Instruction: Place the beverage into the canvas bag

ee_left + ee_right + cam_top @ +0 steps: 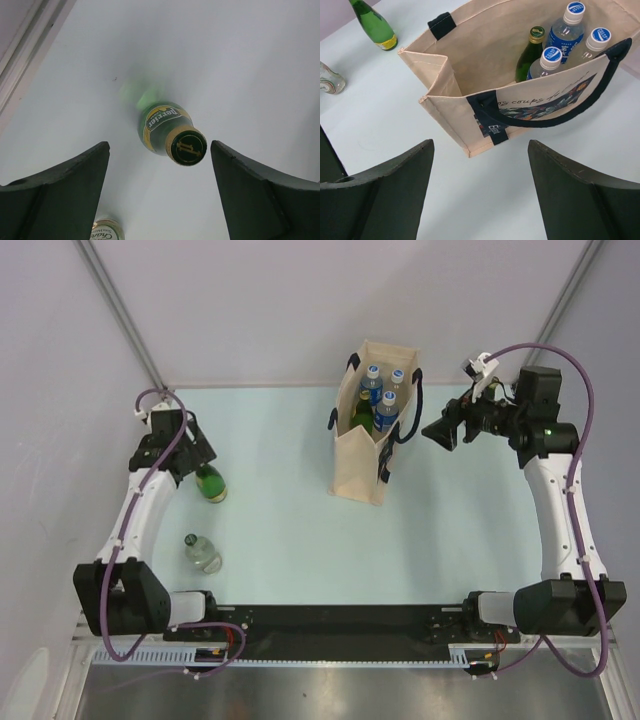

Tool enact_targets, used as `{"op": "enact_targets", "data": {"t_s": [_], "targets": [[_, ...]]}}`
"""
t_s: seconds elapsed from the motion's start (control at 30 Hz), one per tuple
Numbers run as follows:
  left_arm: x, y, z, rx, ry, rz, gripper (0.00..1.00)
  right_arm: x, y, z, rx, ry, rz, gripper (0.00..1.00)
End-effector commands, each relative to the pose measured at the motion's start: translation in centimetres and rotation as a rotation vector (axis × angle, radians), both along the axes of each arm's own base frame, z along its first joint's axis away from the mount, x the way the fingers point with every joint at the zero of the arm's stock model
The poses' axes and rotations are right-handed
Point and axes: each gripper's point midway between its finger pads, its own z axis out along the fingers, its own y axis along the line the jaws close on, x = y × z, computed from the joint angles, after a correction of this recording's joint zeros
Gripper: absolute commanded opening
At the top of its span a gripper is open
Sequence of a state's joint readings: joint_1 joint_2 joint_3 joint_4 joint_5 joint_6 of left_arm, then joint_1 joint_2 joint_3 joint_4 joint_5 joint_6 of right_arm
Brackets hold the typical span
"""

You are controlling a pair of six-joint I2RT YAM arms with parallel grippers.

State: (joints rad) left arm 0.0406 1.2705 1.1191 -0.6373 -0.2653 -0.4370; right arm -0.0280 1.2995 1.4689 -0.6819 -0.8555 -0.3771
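A green glass bottle (211, 484) stands on the table at the left. My left gripper (197, 462) hovers right over it. In the left wrist view its gold-rimmed cap (186, 146) lies between the wide-apart fingers of my left gripper (159, 145), nearer the right finger (250, 190) and touching neither. A clear bottle (203, 553) stands nearer the front. The beige canvas bag (358, 472) stands upright at mid-table and holds three blue-capped bottles (386, 400) and a green one (530, 52). My right gripper (440, 432) hangs open and empty just right of the bag (470, 65).
The clear bottle (106, 230) shows at the bottom edge of the left wrist view, close to the left finger. The back wall and a metal corner post (125, 315) run behind the left arm. Navy strap handles (555, 117) droop over the bag's sides.
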Motion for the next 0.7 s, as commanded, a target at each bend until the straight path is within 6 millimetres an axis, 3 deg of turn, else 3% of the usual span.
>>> {"op": "enact_targets", "data": {"t_s": [0.0, 0.2, 0.23, 0.43, 0.67], "targets": [[2.4, -0.3, 0.9, -0.028, -0.055, -0.035, 0.85, -0.6, -0.1, 1.4, 0.023, -0.046, 0.002, 0.81], [3.1, -0.6, -0.3, -0.045, -0.023, -0.048, 0.71, -0.5, -0.7, 1.2, 0.031, -0.040, -0.017, 0.81], [3.2, -0.5, -0.4, -0.043, -0.019, -0.046, 0.64, -0.6, -0.7, 1.2, 0.033, -0.039, -0.019, 0.81], [3.1, 0.0, -0.5, -0.006, 0.001, -0.045, 0.57, -0.5, -0.7, 1.0, 0.037, -0.036, -0.019, 0.81], [3.1, 0.3, 0.0, 0.030, 0.012, -0.068, 0.56, -0.4, -0.6, 1.1, 0.047, -0.031, -0.014, 0.81]]}}
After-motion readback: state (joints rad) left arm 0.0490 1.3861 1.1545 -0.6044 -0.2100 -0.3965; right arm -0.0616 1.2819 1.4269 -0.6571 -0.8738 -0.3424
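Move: The green Perrier bottle stands upright just by the left hand, its middle about 3 cm ahead, 2 cm to the right and 9 cm below, the cap near fingertip height. The clear glass bottle is some 13 cm back and 2 cm right; the canvas bag stands about 10 cm ahead and 41 cm right, its middle 6 cm lower. For the idle right hand, the Perrier is some 50 cm left, 3 cm ahead and 24 cm below. No firm touch can be made out yet: the left fingers draw in from nearly wide open to a little over half, on either side of the Perrier's cap and neck. The hand sinks about 3 cm while easing forward to the bottle, then lifts back roughly 1 cm and creeps on, some 2 cm forward in all, still slanting down with hardly any turn. ##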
